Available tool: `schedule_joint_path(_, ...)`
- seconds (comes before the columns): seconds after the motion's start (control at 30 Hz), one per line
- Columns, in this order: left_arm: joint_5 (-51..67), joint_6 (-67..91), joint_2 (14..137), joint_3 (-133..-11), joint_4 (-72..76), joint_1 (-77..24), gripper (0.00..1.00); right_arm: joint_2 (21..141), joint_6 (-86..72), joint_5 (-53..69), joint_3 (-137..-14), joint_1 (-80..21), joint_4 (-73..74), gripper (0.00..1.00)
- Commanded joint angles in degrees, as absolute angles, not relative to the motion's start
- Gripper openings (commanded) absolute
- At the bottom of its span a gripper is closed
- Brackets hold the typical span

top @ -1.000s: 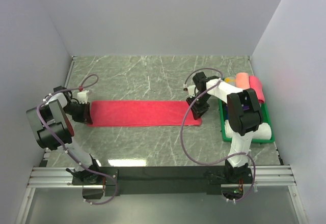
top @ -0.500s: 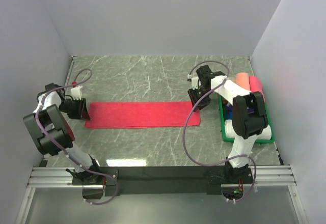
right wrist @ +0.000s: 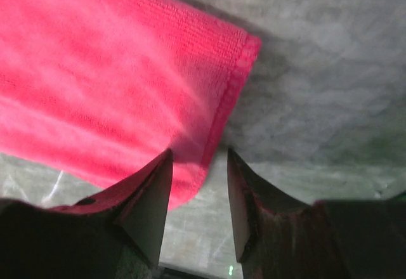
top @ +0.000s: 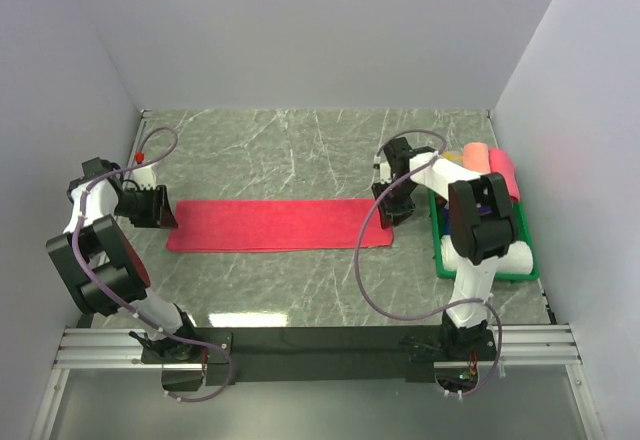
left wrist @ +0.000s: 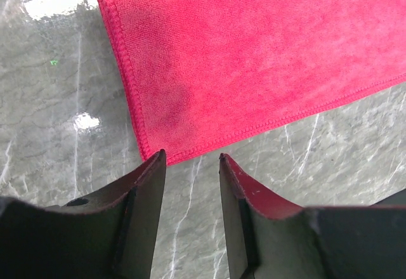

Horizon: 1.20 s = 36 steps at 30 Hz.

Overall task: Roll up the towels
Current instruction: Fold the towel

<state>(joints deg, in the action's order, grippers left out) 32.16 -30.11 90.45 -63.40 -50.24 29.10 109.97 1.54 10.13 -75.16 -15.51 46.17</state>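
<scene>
A crimson-red towel (top: 275, 224) lies flat as a long strip across the marble table. My left gripper (top: 166, 210) is open and empty at the towel's left end; in the left wrist view (left wrist: 192, 157) its tips sit just off the towel's corner (left wrist: 254, 57). My right gripper (top: 385, 210) is open and empty at the towel's right end; in the right wrist view (right wrist: 199, 153) the towel's edge (right wrist: 120, 95) lies between and under its jaws. Rolled towels, salmon (top: 475, 156) and red-pink (top: 503, 173), lie at the right.
A green tray (top: 487, 265) stands at the right under the right arm, with a white roll (top: 522, 255) in it. Grey walls close in the table on the left, the back and the right. A metal rail (top: 300, 345) runs along the near edge.
Both grippers have let go of the towel's ends and drawn slightly outward. The towel has shifted a little left and lies flat.
</scene>
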Motion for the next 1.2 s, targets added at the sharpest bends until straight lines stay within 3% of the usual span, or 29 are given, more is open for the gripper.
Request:
schedule_joint_path(0.0,33.49,-28.83,87.28,-64.95,-50.27,29.00,0.45,113.90,0.09,11.16,-77.87,-15.90,45.26,0.47)
schedule_joint_path(0.23,32.52,-28.04,86.22,-64.51,-49.04,29.00,0.45,116.98,0.09,10.02,-79.80,-20.73,44.91,0.40)
schedule_joint_path(0.4,32.34,-27.07,87.45,-66.00,-48.60,29.00,0.45,118.74,0.09,7.48,-81.55,-21.62,46.31,0.13)
schedule_joint_path(0.43,32.34,-26.72,87.54,-66.35,-48.69,29.00,0.45,118.74,0.09,6.60,-82.26,-21.53,46.58,0.02)
schedule_joint_path(0.47,32.52,-26.63,87.63,-66.62,-48.69,29.00,0.45,118.22,0.09,5.11,-83.40,-21.10,47.19,0.00)
schedule_joint_path(0.83,33.92,-27.24,86.13,-67.15,-48.78,29.00,0.43,112.07,6.23,2.28,-90.52,-9.76,55.10,0.00)
schedule_joint_path(1.17,35.94,-24.17,88.94,-69.96,-52.29,28.92,0.46,112.68,6.68,20.99,-96.15,-13.18,60.03,0.00)
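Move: The right hand hovers low with open fingers at the red towel's right-hand short edge; the middle of that edge is about 2 cm ahead and 1 cm below. The green basket's middle lies some 21 cm to its right, level with it. In the basket, the white roll is about 22 cm right and 7 cm back, the coral roll 20 cm right and 12 cm ahead. From the left hand, that same towel edge is roughly 48 cm right, 4 cm ahead and 7 cm lower. Sinking slightly, the right hand slides 3 cm left over the towel's right end while its open fingers shut fully and pinch the edge. It then pulls the cloth about 8 cm right towards the basket and 5 cm forward, and lifts it 5 cm, swinging back left some 4 cm. The empty, half-open left hand rises 3 cm and edges forward. ##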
